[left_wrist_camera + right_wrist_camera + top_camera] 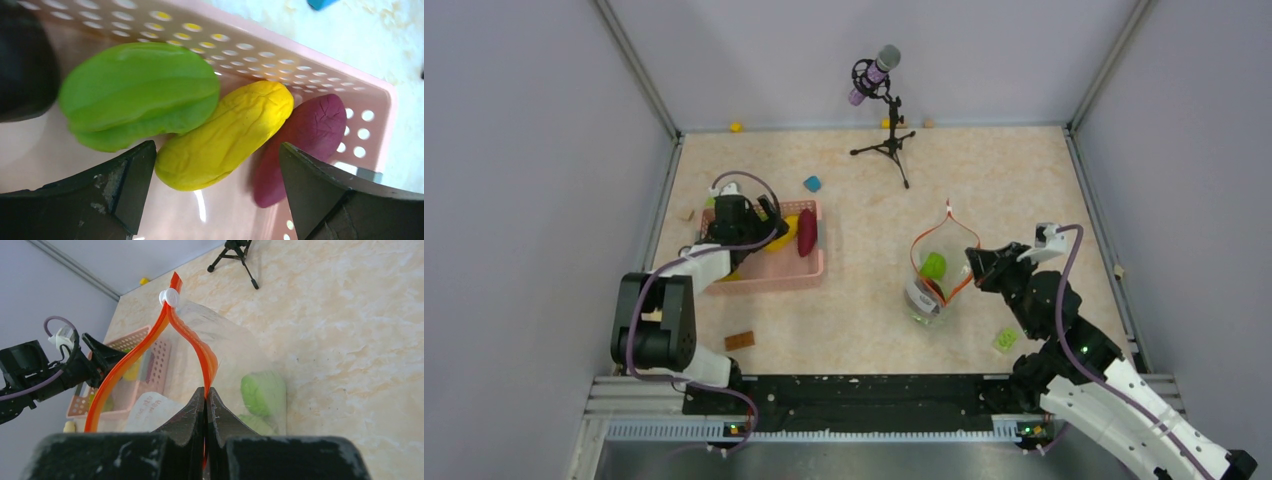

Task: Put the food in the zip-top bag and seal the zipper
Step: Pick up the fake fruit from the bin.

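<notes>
In the left wrist view a green piece (135, 92), a yellow piece (225, 135) and a maroon piece (305, 145) of the food lie side by side in the pink basket (300, 60). My left gripper (215, 185) is open just above them, with the near end of the yellow piece between its fingers. The clear zip-top bag (929, 285) stands mid-table with its mouth held open. My right gripper (206, 390) is shut on the orange-red zipper (192, 337), whose white slider (169, 297) sits at the far end. A light green piece (262, 390) lies inside the bag.
A microphone on a tripod (884, 110) stands at the back centre. Loose on the table are a blue block (812, 184), a brown block (740, 340) and a small green item (1005, 340). Grey walls close in both sides and the back.
</notes>
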Robot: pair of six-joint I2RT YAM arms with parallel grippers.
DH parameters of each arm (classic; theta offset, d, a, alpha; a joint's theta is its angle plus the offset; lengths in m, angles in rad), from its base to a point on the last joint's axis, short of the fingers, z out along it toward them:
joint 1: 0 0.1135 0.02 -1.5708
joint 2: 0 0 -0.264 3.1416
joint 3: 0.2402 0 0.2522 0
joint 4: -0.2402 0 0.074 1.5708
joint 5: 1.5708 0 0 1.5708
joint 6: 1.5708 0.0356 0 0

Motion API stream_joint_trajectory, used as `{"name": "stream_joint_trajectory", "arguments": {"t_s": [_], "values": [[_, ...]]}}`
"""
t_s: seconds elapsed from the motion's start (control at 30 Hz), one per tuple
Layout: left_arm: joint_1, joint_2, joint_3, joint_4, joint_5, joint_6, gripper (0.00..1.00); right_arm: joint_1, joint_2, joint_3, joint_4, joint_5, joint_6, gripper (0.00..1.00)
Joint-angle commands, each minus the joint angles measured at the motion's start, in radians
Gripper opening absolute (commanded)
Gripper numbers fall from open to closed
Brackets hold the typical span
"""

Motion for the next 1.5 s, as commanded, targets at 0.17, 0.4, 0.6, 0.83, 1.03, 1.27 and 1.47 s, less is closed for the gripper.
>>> {"name": "stream_joint_trajectory", "arguments": {"t_s": [0.17, 0.4, 0.6, 0.83, 1.03, 1.27, 1.47], "values": [[0.004, 0.029, 0.029, 0.092, 0.255, 0.076, 0.97, 0.001, -0.025, -0.004, 0.048, 0.001, -0.024, 0.0], [-0.005, 0.044, 0.047, 0.027, 0.168, 0.076, 0.92, 0.001, -0.035, -0.003, 0.048, 0.004, -0.024, 0.0], [-0.038, 0.106, 0.113, -0.043, 0.09, 0.086, 0.77, 0.001, -0.035, -0.003, 0.047, 0.006, -0.024, 0.0], [-0.052, 0.149, 0.143, -0.067, 0.082, 0.087, 0.59, 0.001, -0.035, -0.004, 0.047, 0.011, -0.026, 0.0], [-0.087, 0.163, 0.165, -0.092, 0.054, 0.114, 0.58, 0.001, -0.035, -0.005, 0.046, 0.011, -0.029, 0.0], [-0.127, 0.203, 0.221, -0.192, -0.095, 0.122, 0.54, 0.001, -0.035, -0.003, 0.044, 0.014, -0.032, 0.0], [-0.152, 0.222, 0.257, -0.264, -0.19, 0.116, 0.47, 0.001, -0.038, -0.003, 0.043, 0.015, -0.032, 0.0]]}}
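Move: The yellow fruit lies almost at the left fingertips: its middle is about 2 cm ahead, 1 cm to the right and 2 cm below. At about the same height, the purple fruit stands some 6 cm to that hand's right and 2 cm ahead, and the green fruit about 5 cm to its left and 3 cm ahead. From the right hand, which keeps hold of the bag's rim, the yellow fruit is roughly 45 cm left, 15 cm ahead and 19 cm down. Rightward first, rising slightly and turning about 10 degrees clockwise, the left hand lines its open fingers up across the yellow fruit, then dips about 2 cm while they close from wide open to roughly half. It eases forward and a little farther right, some 5 cm right in all, one finger between yellow and purple, pinching the yellow fruit by its sides. ##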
